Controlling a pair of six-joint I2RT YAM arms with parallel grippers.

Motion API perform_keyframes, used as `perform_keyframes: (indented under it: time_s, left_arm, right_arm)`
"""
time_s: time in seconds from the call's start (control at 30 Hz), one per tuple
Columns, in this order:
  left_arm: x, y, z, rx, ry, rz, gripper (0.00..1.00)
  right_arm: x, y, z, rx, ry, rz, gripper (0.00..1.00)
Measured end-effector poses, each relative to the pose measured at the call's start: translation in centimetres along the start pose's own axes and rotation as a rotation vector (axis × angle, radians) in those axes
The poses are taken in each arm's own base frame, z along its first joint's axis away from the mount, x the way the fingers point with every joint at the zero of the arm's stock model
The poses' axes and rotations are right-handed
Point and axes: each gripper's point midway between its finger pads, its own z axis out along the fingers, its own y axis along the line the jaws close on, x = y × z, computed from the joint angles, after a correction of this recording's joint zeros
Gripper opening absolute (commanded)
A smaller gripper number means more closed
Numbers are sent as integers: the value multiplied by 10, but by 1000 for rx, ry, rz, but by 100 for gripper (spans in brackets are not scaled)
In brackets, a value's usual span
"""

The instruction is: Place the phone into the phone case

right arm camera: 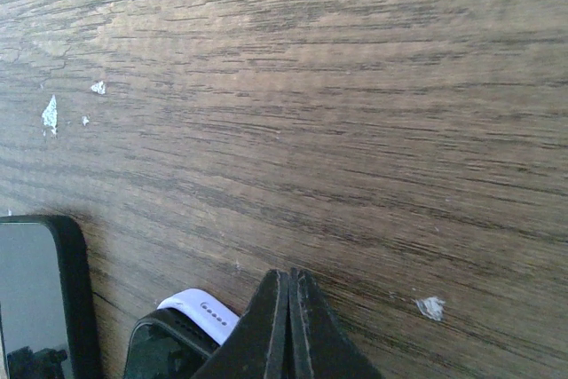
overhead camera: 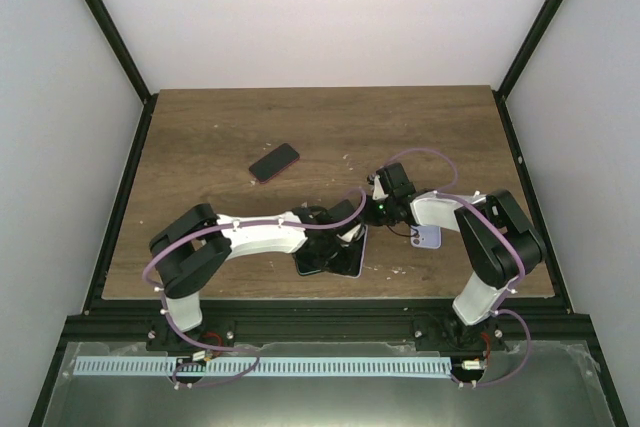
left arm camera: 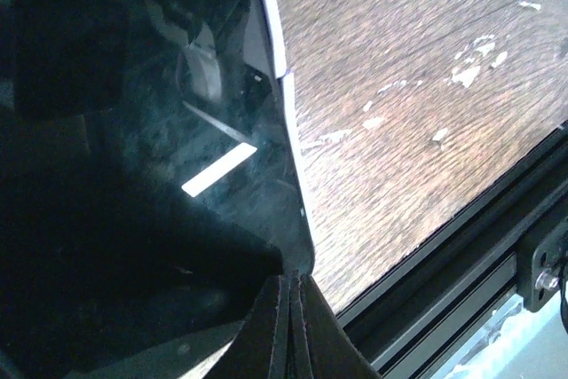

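Observation:
A dark-screened phone with a pale lavender-white rim lies flat near the table's front middle. In the left wrist view its glossy screen fills the left side. My left gripper is shut, its tip against the phone's near corner, holding nothing. The phone's pale end with speaker holes shows beside my right gripper, which is shut and empty just above the wood. A lavender piece, apparently the phone case, lies half under the right forearm.
A second dark slab with a black border lies just left of the phone. Another phone with a red rim sits further back on the wood. The black frame rail runs along the table's front edge.

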Motion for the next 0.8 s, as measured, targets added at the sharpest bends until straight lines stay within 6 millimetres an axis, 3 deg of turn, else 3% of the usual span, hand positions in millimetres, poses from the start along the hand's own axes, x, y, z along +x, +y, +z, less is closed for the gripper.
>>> perform_keyframes:
  time_s: [0.27,0.37,0.5,0.67,0.8]
  left_arm:
    - [-16,-7,7,10,-36,13,0]
    - [-20,-7,7,4,-45,13,0]
    - [-25,-2,2,-20,-75,8,12]
    - [-30,18,-36,-54,-149,-40,29]
    - [-33,25,-75,-61,-244,-59,31]
  right_arm:
    - [0,0,0,-9,-9,18,2]
    - [-1,-1,-1,-1,-12,33,7]
    - [-4,-5,-6,44,-15,47,14]
    - [-10,-8,-20,103,-26,45,22]
    - [-17,-4,-33,115,-51,37,26]
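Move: Under the left fingertips, which are shut, lies the near-right corner of the phone sitting in its lilac case; the phone's middle is about 6 cm ahead, 1 cm left and 1 cm below. The loose black phone is some 10 cm to the left hand's left and 4 cm ahead. From the right hand, shut by the case's far end, the cased phone's middle is about 9 cm back, 4 cm left and 1 cm lower, while a second lilac case lies 14 cm right and 5 cm back. Bearing on the phone's near-right corner with shut fingertips, the left hand works roughly 1.5 cm right and forward at level height, then lifts off some 5 cm, swinging about 6 cm left and farther forward to over the phone's left edge, opening partway and turning slightly counter-clockwise. Late on, the right hand opens a little and withdraws from the far end, up 3 cm and right 2 cm. ##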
